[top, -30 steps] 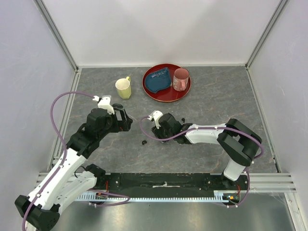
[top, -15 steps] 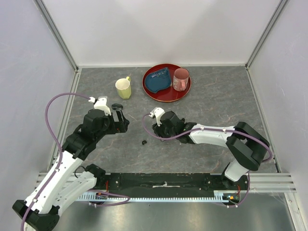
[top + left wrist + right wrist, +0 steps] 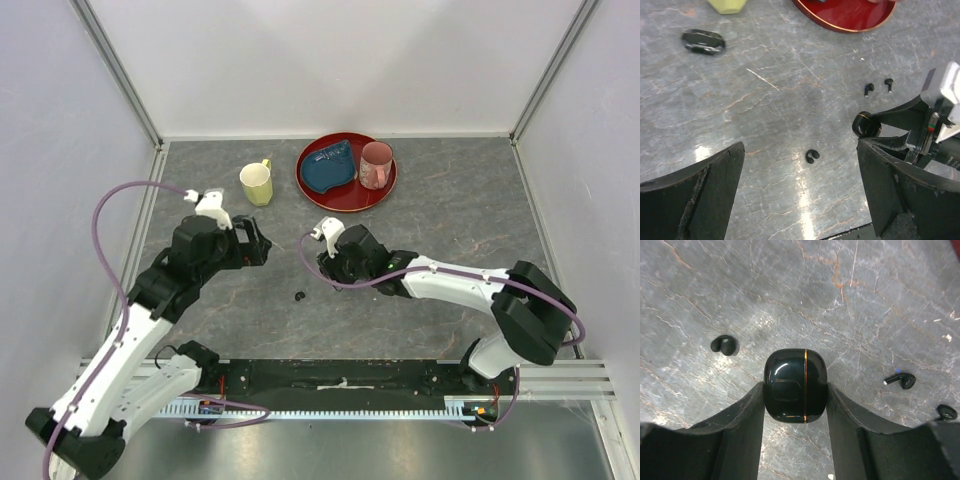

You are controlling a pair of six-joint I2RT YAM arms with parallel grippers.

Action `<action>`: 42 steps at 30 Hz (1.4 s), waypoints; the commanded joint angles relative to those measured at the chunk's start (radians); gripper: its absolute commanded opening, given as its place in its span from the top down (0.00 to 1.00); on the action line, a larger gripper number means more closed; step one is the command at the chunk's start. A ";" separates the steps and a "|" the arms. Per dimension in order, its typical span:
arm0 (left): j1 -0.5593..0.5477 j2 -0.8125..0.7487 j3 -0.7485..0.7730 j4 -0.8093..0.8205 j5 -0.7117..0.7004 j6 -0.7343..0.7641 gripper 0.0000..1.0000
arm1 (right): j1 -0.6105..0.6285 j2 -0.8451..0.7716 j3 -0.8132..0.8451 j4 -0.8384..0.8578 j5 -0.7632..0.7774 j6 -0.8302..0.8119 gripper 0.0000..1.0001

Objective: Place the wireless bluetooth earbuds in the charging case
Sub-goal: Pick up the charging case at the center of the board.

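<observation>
My right gripper (image 3: 795, 405) is shut on a glossy black charging case (image 3: 795, 386) with a thin gold seam, held just above the table; the case (image 3: 866, 124) also shows in the left wrist view. One black earbud (image 3: 724, 345) lies left of the case, and two more earbuds (image 3: 902, 381) (image 3: 946, 412) lie to its right. My left gripper (image 3: 800, 175) hangs open above the table with the lone earbud (image 3: 812, 156) below and between its fingers (image 3: 695, 195). In the top view that earbud (image 3: 299, 296) lies between my left gripper (image 3: 255, 243) and right gripper (image 3: 332, 264).
A second black case (image 3: 703, 40) lies on the table at the far left. A yellow mug (image 3: 257, 184) stands at the back. Beside it a red plate (image 3: 318, 190) holds a blue object (image 3: 329, 168) and a pink cup (image 3: 376, 165).
My left gripper has risen slightly, staying open. My right arm has stretched slightly, its gripper still shut on the case and a little higher.
</observation>
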State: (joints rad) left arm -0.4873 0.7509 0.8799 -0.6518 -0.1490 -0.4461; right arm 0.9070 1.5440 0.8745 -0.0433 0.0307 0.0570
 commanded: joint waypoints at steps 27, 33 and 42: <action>0.184 0.386 -0.079 0.684 1.086 0.001 0.01 | 0.001 -0.361 -0.017 0.071 -0.196 -0.134 0.76; 0.139 0.426 -0.075 0.725 1.105 -0.037 0.01 | 0.001 -0.351 -0.014 0.074 -0.203 -0.135 0.76; 0.102 0.502 -0.056 0.684 1.102 -0.042 0.03 | 0.001 -0.343 0.000 0.077 -0.199 -0.141 0.76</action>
State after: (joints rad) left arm -0.3756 1.2320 0.8001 0.0277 0.9203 -0.4595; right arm 0.9070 1.1999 0.8417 -0.0078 -0.1463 -0.0727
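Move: The charging case, already clear of the board in the right fingers, lies about 18 cm to the right of the open left hand, 2 cm farther ahead and some 15 cm below it. The right hand must bring it to the left fingers, about 18 cm to its left, 2 cm back and 15 cm up. On the board, 7 cm below the right hand, a lone earbud sits 8 cm left and 3 cm back; a nearer earbud sits 9 cm ahead and 6 cm right. The case is carried up about 12 cm and slightly back in the right hand's unchanged grip, the wrist tilting some 20 degrees, and is then held still. The left hand comes to meet it, swinging 14 cm to the right in an arc that bulges forward and returns, turning clockwise nearly 50 degrees and rolling its left side down; its fingers stay wide open and end just short of the case, pointing at it. ##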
